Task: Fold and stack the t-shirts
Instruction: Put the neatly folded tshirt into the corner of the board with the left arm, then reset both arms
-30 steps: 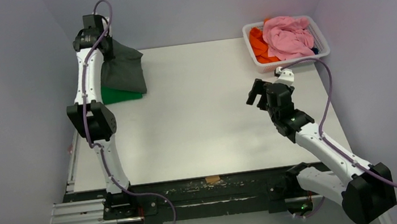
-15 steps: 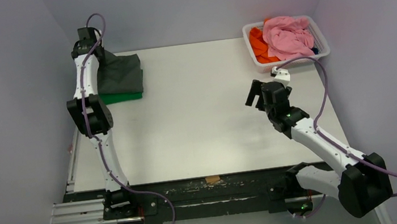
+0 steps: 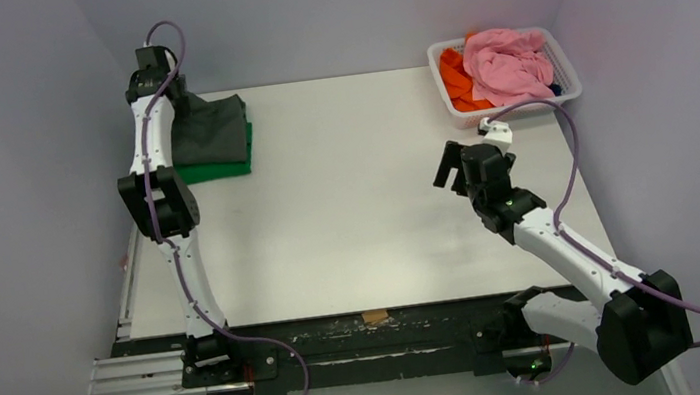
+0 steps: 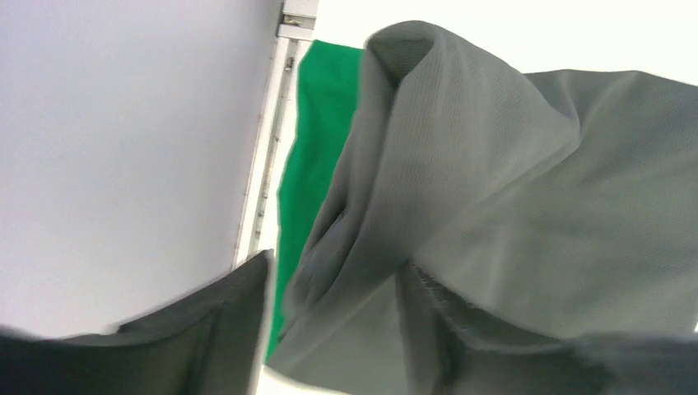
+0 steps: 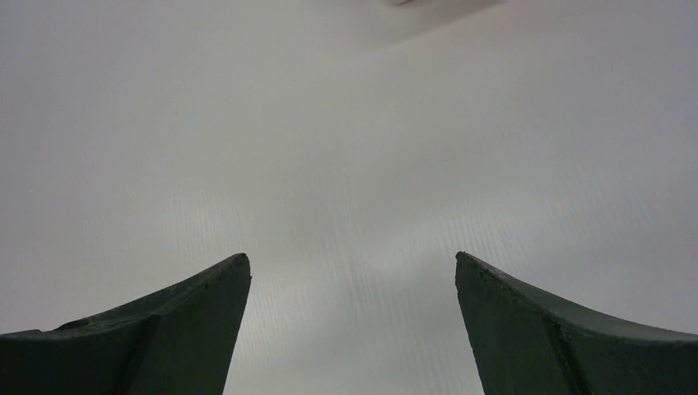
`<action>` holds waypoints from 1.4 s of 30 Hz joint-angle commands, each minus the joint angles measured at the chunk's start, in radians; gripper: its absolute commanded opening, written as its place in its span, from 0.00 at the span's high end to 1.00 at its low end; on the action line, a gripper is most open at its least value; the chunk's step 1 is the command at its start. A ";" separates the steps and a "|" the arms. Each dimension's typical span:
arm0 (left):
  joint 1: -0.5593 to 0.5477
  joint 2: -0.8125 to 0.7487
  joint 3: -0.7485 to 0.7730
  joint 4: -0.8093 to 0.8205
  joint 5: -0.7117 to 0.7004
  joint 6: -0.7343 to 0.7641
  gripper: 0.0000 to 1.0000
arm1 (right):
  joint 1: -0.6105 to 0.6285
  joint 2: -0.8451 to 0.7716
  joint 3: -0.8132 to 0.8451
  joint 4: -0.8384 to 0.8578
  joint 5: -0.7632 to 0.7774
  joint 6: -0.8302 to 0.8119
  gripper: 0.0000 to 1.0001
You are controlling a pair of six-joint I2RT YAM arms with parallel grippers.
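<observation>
The charcoal-grey t-shirt [image 3: 217,131] lies folded on top of the bright green t-shirt [image 3: 218,170] at the table's far left. One edge of it rises toward my left gripper [image 3: 174,96] at the back left corner. In the left wrist view the grey shirt [image 4: 510,164] fills the frame over the green shirt [image 4: 309,140]. The left gripper [image 4: 354,271] has its jaws spread, and cloth drapes over the right finger and hides it. My right gripper [image 3: 450,167] hovers open and empty over bare table at the right, as the right wrist view [image 5: 352,259] also shows.
A white mesh basket [image 3: 458,116] stands at the back right with a pink cloth [image 3: 509,62] and an orange cloth [image 3: 457,78] in it. Grey walls close in on the left, back and right. The table's left edge rail [image 4: 265,164] runs beside the shirts.
The left gripper lowered the hanging grey shirt onto the green one, and the shirt has settled flatter. The right arm drew back slightly, then held still.
</observation>
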 commanded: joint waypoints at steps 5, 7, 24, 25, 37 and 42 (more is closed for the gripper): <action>0.015 -0.150 0.008 0.006 -0.145 -0.138 0.00 | 0.000 -0.011 0.066 -0.012 0.064 0.012 0.05; 0.013 -0.214 -0.004 -0.036 -0.102 -0.193 0.00 | 0.001 -0.020 0.067 -0.021 0.071 0.020 0.05; -0.152 -0.909 -0.659 0.160 0.273 -0.374 0.00 | 0.000 -0.349 -0.004 -0.229 0.053 0.105 0.05; -0.124 -0.885 -0.650 0.175 0.336 -0.381 0.00 | 0.001 -0.364 -0.015 -0.219 0.053 0.105 0.05; -0.002 -0.210 -0.089 0.026 0.679 -0.349 0.00 | 0.000 -0.355 -0.015 -0.207 0.113 0.088 0.05; 0.058 -0.079 -0.044 0.027 0.638 -0.344 0.00 | 0.000 -0.330 -0.013 -0.209 0.143 0.087 0.05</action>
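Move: My left hand, its fingers just parting, is still at the left side of the dark folded t-shirt; the shirt's middle lies about 11 cm to its right, 2 cm back and 6 cm below. The green folded shirt is under that one, its middle 11 cm right and 5 cm back of the hand, 8 cm down. The board's far left corner is some 8 cm ahead and 2 cm left, 8 cm down. From my right hand the dark shirt's middle lies about 23 cm ahead, 59 cm left and 7 cm below. I spread my left fingers wide to let go of the dark shirt's left side. Then I lift about 24 cm while drawing back and right, and swoop forward and down again to above its right half, ending 12 cm right of where I began. My wrist rolls some 40 degrees, left side dipping, so the open fingers point forward-right and down. My right hand eases back and up about 5 cm, still open. ##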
